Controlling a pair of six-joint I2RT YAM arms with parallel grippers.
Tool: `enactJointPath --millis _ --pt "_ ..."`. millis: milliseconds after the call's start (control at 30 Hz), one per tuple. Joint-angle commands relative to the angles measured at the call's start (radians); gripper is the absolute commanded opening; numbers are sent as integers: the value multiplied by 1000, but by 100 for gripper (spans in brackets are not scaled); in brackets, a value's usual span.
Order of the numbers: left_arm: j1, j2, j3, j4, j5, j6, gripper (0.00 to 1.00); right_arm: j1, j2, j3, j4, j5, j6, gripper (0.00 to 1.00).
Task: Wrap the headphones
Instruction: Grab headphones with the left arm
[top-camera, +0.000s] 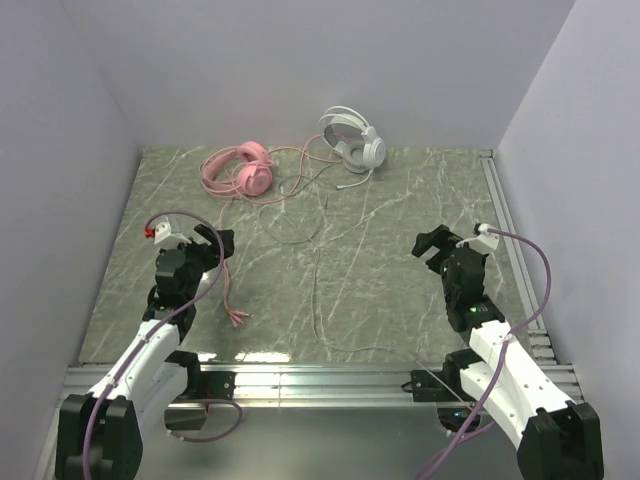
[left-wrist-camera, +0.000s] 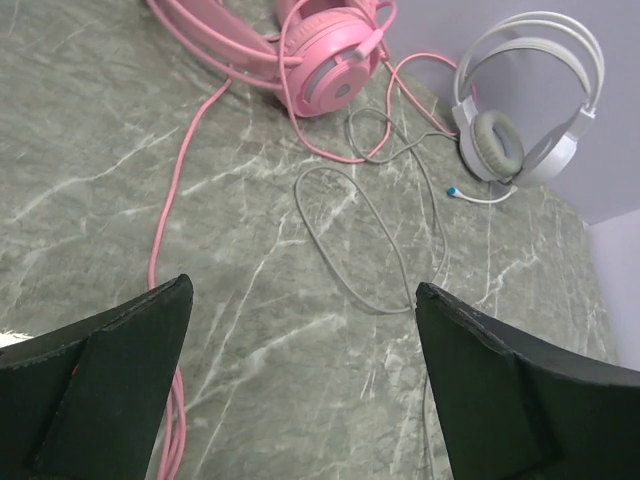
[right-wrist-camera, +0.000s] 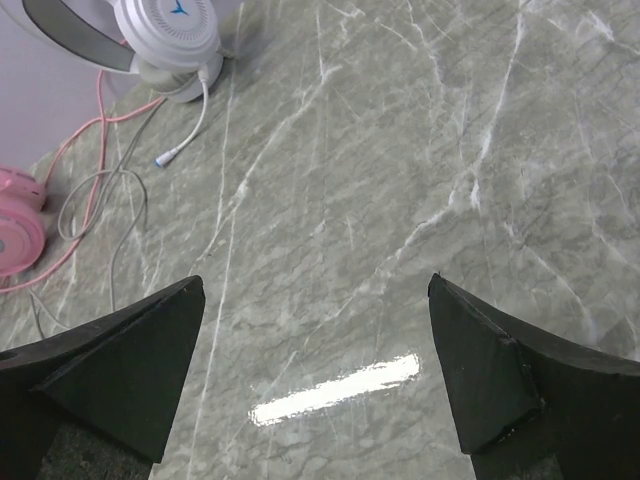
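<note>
The pink headphones (top-camera: 240, 170) lie at the back of the marble table, and the white headphones (top-camera: 352, 140) stand to their right by the back wall. Their thin cables lie tangled between them. The pink cable (top-camera: 228, 290) runs forward, ending near my left arm. The white set's grey cable (top-camera: 317, 290) runs forward down the middle. My left gripper (top-camera: 212, 240) is open and empty above the table. In the left wrist view (left-wrist-camera: 303, 287) the pink set (left-wrist-camera: 330, 65) and white set (left-wrist-camera: 520, 130) lie ahead. My right gripper (top-camera: 432, 243) is open and empty; its wrist view (right-wrist-camera: 316, 280) shows the white set (right-wrist-camera: 165, 35) at top left.
A metal rail (top-camera: 320, 380) runs along the near table edge and another (top-camera: 508, 235) along the right side. Lilac walls close the table on the left, back and right. The white set's mic boom (right-wrist-camera: 185, 130) points towards the table's middle.
</note>
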Motion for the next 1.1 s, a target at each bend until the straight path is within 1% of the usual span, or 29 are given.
enactJointPath --millis 0,133,233,267,333,367,400,433,500,533,567,600,633,667,700,733,767,800,833,900,933,967,1000,1067 --pt "3 11 34 5 -19 -12 99 -3 6 30 19 12 3 100" --pt "3 11 43 -17 -38 -30 99 -1 -8 24 19 26 -3 100" --pt "5 47 43 -12 -67 -79 99 -3 -14 21 16 46 -4 100" --pt "11 82 54 -23 -76 -90 99 -1 -14 22 17 35 -6 100" --pt "22 126 112 -67 -103 -131 99 -3 -9 19 22 23 -4 99" --pt "26 175 140 -131 -104 -152 99 -3 -6 19 29 18 -4 99" --pt "40 201 166 -157 -96 -197 99 -3 3 19 32 9 -3 99" --pt "45 249 228 -212 -85 -220 99 -3 9 18 42 4 -4 99" --pt "46 296 295 -260 -81 -266 99 -3 26 18 45 0 -3 98" --pt "46 320 374 -288 -85 -298 99 -1 46 22 43 3 -1 98" --pt "48 365 419 -346 -105 -304 99 -1 55 27 40 1 0 98" --pt "50 392 466 -369 -117 -306 99 -3 63 30 36 0 -1 98" --pt "54 421 567 -423 -134 -306 99 -3 77 39 33 -5 0 98" --pt "77 486 617 -464 -139 -306 99 -1 80 41 26 -5 0 98" --pt "94 522 666 -533 -115 -308 99 -1 83 42 25 -6 0 98" --pt "102 562 762 -572 -95 -303 99 -1 83 42 26 -6 0 98" --pt "135 637 805 -602 -76 -301 98 -1 83 41 28 -9 0 98" --pt "166 672 844 -628 -43 -301 98 -1 83 41 28 -12 -1 98" --pt "177 703 905 -661 -29 -306 98 -3 78 41 29 -16 -1 98" --pt "194 792 967 -681 -13 -282 97 -3 74 38 34 -19 -3 98" --pt "195 824 1053 -737 -40 -266 97 -1 72 36 34 -20 -3 98" --pt "194 891 1100 -774 -62 -252 97 -1 75 36 34 -20 -1 98" --pt "194 924 1182 -800 -74 -222 97 -3 78 36 33 -22 -1 98" --pt "195 1016 1246 -859 -102 -199 97 -3 89 41 31 -23 0 98"
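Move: The pink headphones lie about 31 cm ahead of the left gripper, some 3 cm to its left and 12 cm lower. The grey cable loop lies about 24 cm ahead and 13 cm to the right of the gripper, flat on the table; the white headphones stand roughly 34 cm to the right of the pink ones and 6 cm farther out. From the right gripper the pink headphones are about 31 cm ahead and 47 cm to the left. Bring the empty left gripper about 18 cm forward and some 9 cm left, towards the left side of the pink headphones: dip a little first, arc up as it speeds forward, then start sinking again. Meanwhile tip the fingers down and swing them counter-clockwise, keeping them wide open and touching nothing. Let the right gripper sink about 2 cm over bare table. ##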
